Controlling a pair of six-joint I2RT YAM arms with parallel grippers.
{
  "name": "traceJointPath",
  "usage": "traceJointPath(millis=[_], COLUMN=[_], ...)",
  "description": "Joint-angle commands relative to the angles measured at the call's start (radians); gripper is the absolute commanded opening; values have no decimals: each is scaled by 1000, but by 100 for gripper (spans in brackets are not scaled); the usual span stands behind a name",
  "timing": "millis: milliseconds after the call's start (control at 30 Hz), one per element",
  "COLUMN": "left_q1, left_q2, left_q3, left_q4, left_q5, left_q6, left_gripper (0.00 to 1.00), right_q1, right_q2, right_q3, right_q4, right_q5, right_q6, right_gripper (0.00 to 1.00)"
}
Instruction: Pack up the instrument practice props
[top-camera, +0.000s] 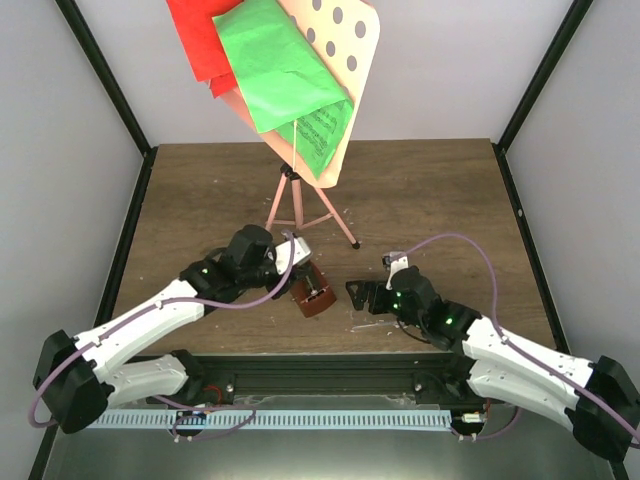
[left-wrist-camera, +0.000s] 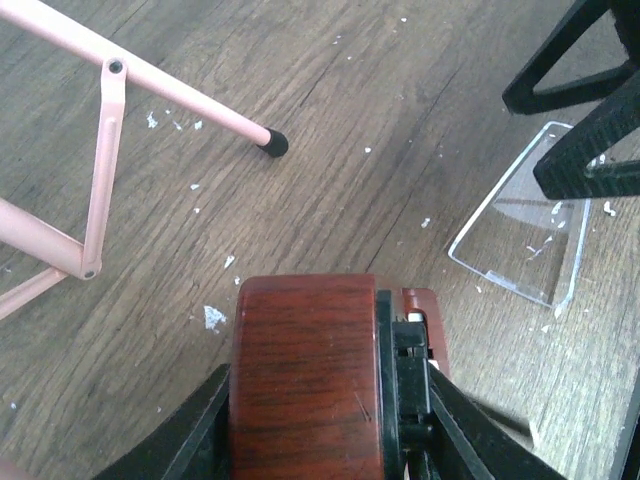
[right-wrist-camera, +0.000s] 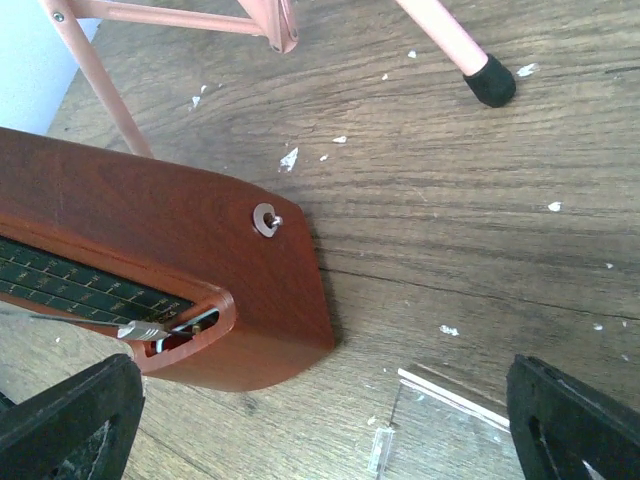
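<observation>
The pink music stand (top-camera: 297, 205) stands on its tripod at mid-table. Its hole-dotted desk (top-camera: 350, 40) carries the green sheet (top-camera: 285, 75) and the red sheet (top-camera: 200, 40). My left gripper (left-wrist-camera: 330, 400) is shut on the reddish-brown metronome (left-wrist-camera: 305, 380), holding it near its top as it stands on the wood, and the metronome (right-wrist-camera: 170, 270) has its pendulum face uncovered. The clear plastic cover (left-wrist-camera: 520, 240) lies flat on the table to the right of it. My right gripper (right-wrist-camera: 322, 400) is open just above the cover (right-wrist-camera: 470, 420), with nothing between its fingers.
A tripod leg with a black foot (left-wrist-camera: 272, 145) reaches toward the metronome. That same foot (right-wrist-camera: 490, 80) lies just beyond my right gripper. White flecks (left-wrist-camera: 213, 317) are scattered over the wooden table (top-camera: 450, 200). Black frame posts (top-camera: 530, 90) and white walls enclose the sides.
</observation>
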Motion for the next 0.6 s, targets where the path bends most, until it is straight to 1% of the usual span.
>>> traceJointPath(millis=[0,133,233,267,333,433,500,567], left_q1=[-14,-17,-20,-27,-47,-59,-59,-59], left_q2=[26,52,39,27,-21,-132,-225,-312], left_q3=[22,36,38,36,11,-41,-56,-43], left_q4=[73,59,62,66,97,147,169,164], left_q5=[5,4,-4,-34,-106,-202,-242,-265], left_q6=[15,10,1,-1,-1,-3,-46,-146], left_gripper=[19,34,49,55,65,74,81,88], right_q1=[7,7,7,6,7,7,7,7], right_q2=[8,18,-2,-18,-54,-114,-138,-166], right_q3=[-34,-47,-60,-63,-59,-42,-19,12], right_q4=[77,107,131,140,144,125,88,32], right_q5=[-12,-25,-34,-41,-53,-44,-31,-15], right_q6=[45,65,60,49,15,-32,-47,-42], right_gripper=[100,100,100,100,100,100,100,100])
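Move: The left hand is still closed on the upper end of the upright metronome, whose middle lies about 6 cm below it and 1 cm to its right. From this hand the clear cover lies flat some 17 cm right and 3 cm back; the stand's nearest foot is about 14 cm ahead and 11 cm right. The empty right hand has the metronome's middle about 11 cm to its left, 2 cm ahead and some 4 cm lower. The left fingers, pinching the metronome's top, ease about 1 cm to the right, then open wide and let go; that hand lifts about 5 cm and draws back left some 2 cm, its fingertips tilting up slightly. The wide-open right hand dips about 1.5 cm beside the metronome, then rises roughly 4 cm, touching nothing. ##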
